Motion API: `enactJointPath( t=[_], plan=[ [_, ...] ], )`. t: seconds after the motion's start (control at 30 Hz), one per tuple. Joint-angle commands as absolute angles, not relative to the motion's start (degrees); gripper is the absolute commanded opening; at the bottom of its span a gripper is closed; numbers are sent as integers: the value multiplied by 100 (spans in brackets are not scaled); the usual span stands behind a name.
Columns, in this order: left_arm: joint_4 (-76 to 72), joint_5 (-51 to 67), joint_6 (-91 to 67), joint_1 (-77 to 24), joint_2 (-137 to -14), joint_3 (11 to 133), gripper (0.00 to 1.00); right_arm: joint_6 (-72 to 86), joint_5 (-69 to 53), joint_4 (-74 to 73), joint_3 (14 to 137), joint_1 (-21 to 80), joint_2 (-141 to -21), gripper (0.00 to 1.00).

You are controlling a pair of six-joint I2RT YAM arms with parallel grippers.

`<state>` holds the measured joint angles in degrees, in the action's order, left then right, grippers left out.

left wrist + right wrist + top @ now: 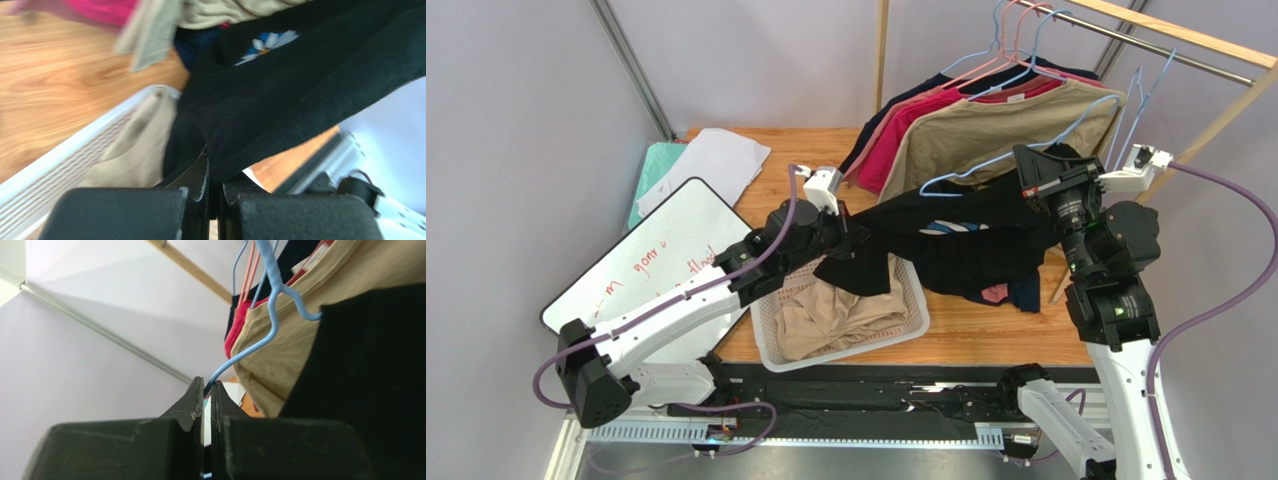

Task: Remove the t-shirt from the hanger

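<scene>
A black t-shirt [956, 245] with a white and blue print is stretched between my two arms above the table. My left gripper [858, 238] is shut on the shirt's hem, seen in the left wrist view [212, 157] as black cloth [300, 90] pinched between the jaws. A light blue wire hanger [1016, 160] runs from the shirt up to the right. My right gripper [1026, 160] is shut on the hanger's wire; the right wrist view [207, 385] shows the blue wire [265, 335] coming out from between the jaws.
A white basket [771, 350] with beige clothes sits below the left gripper. Tan, pink, red and navy shirts [986, 125] hang on a metal rail [1186, 35] at the back right. A whiteboard [656, 250] and papers [711, 160] lie at left.
</scene>
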<state>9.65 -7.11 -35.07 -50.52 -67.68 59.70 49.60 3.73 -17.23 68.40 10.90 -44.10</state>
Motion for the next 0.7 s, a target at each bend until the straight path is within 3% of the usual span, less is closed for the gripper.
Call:
enactJointPath(
  t=[0.0,0.27,0.67],
  plan=[
    [317,526,-3384,-5010,-7224,6731,0,5150,-939,-1090,6979,1055,-4509,0],
    [123,1222,-3656,-5027,-8384,7892,0,5949,-2090,-818,6855,1055,-4105,0],
    [588,923,-3507,-4992,-9122,8604,0,5941,-2118,-1143,8217,1055,-3824,0]
  ],
)
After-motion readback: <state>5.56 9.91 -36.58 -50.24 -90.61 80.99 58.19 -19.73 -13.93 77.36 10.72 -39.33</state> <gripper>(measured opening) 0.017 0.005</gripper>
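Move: The left hand holds the black t-shirt by a sleeve. The shirt's bulk lies some 22 cm to its right, 4 cm ahead and 10 cm below, and the basket is almost straight below, about 24 cm down and 3 cm back. The right hand grips the blue hanger. From it the black shirt's bulk is level ahead, about 6 cm left and 26 cm below; the tan hanging shirt is about 10 cm ahead, 3 cm left and 12 cm lower. Still pinching the hanger's wire, the right hand draws it out of the black shirt, swinging about 5 cm left, then pulling back and up roughly 10 cm each while turning some 25 degrees counter-clockwise and tipping up. The left hand keeps its pinch on the sleeve and follows to the right about 11 cm, towards the shirt's bulk, rising and then sinking a little, and turning clockwise. ##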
